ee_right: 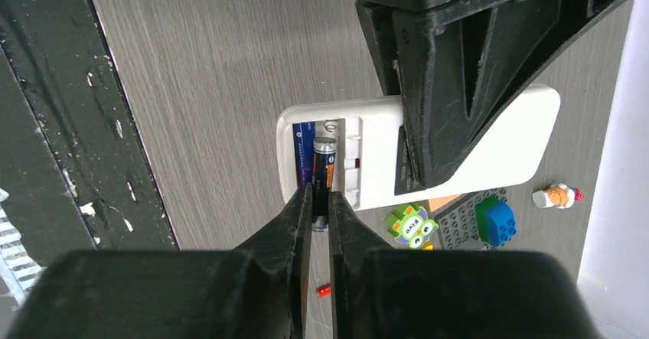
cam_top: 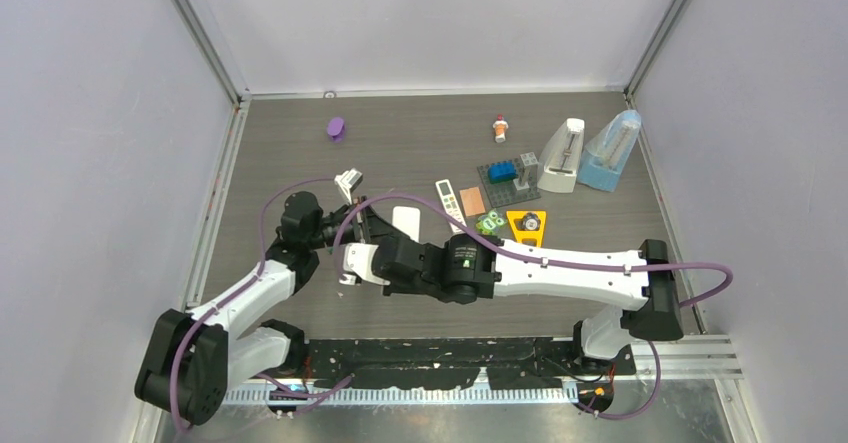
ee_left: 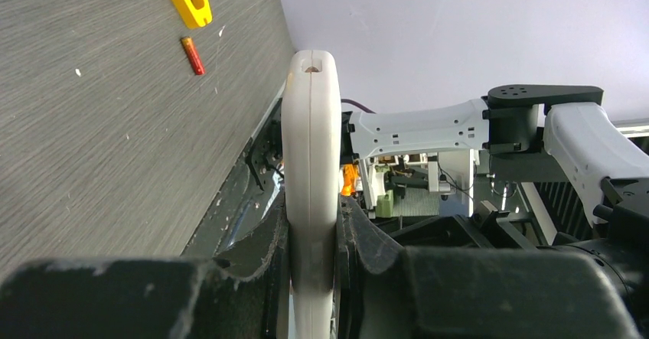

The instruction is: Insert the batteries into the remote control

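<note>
The white remote control (ee_right: 490, 148) is held on edge above the table, with my left gripper (ee_left: 312, 224) shut on its body. Its battery bay (ee_right: 348, 155) faces the right wrist camera, with a dark blue battery (ee_right: 301, 151) lying inside. My right gripper (ee_right: 321, 197) is shut on a dark battery with a silver end (ee_right: 324, 163), whose top half sits in the bay beside the dark blue one. A red-orange battery (ee_left: 193, 55) lies loose on the table. In the top view both grippers meet at the remote control (cam_top: 405, 220), left of centre.
A green owl toy (ee_right: 411, 226), a grey stud plate with a blue brick (ee_right: 494, 220) and a small figure (ee_right: 557, 196) lie beyond the remote. Two metronomes (cam_top: 565, 153) stand at the back right. There is also a small second remote (cam_top: 446, 196) and a purple object (cam_top: 336, 128).
</note>
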You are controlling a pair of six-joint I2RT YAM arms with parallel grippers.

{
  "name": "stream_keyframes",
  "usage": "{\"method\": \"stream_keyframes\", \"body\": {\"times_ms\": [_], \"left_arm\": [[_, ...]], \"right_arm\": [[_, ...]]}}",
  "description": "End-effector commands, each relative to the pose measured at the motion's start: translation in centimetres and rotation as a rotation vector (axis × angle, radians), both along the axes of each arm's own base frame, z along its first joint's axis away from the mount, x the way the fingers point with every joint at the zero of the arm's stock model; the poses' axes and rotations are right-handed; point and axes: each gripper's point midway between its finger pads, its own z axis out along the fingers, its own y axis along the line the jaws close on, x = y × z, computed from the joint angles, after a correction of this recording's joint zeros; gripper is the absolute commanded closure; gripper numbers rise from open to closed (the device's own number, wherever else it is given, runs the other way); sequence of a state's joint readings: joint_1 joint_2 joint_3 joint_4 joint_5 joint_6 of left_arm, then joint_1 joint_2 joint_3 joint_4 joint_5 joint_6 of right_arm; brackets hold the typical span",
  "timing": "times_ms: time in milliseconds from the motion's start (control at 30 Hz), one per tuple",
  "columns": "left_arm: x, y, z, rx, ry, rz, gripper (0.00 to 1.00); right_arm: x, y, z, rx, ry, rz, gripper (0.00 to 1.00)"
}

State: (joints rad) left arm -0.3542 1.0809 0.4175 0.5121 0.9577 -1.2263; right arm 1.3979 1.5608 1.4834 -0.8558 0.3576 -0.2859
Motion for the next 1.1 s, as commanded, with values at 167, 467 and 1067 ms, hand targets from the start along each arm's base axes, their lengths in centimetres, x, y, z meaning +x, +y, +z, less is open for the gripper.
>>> {"method": "stream_keyframes", "body": {"times_ms": [167,467,1067], "left_arm": [[-0.9,-0.2,1.4,-0.035,-0.036,-0.058,1.00],[0.1,-0.4,1.6,-0.049,-0.017,-0.018,1.00],[2.0,0.5,8.2,-0.284,0.085,0.160,1.00]], "right_arm": [[0.5,0.5,0.6,-0.008,-0.045,-0.026,0.57],[0.8,0.2,6.5,0.253,-0.027,-0.122,0.38],[2.6,-5.1,10.6,1.180,0.603,-0.792,0.09]]}}
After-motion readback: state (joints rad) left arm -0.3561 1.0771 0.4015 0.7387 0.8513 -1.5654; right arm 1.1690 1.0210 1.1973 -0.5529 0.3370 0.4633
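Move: The right hand holds the black battery at the remote's open compartment, whose middle is about 2 cm left of that hand and 1 cm below. The blue battery already in the compartment lies 1 cm back, 2 cm left and 2 cm below; on the table, some 18 cm below, the owl toy sits about 15 cm forward and 19 cm right. The left hand grips the remote, with the compartment roughly 6 cm back and 1 cm right of its fingers. The right fingers let go of the black battery, spreading nearly wide while the hand barely shifts, then draw quickly away from the remote: up about 12 cm, right 7 and a little forward, rolling some 60 degrees as the fingertips swing up towards level. The left hand keeps its pinch on the remote, later lifting it about 4 cm with a slight tilt. ##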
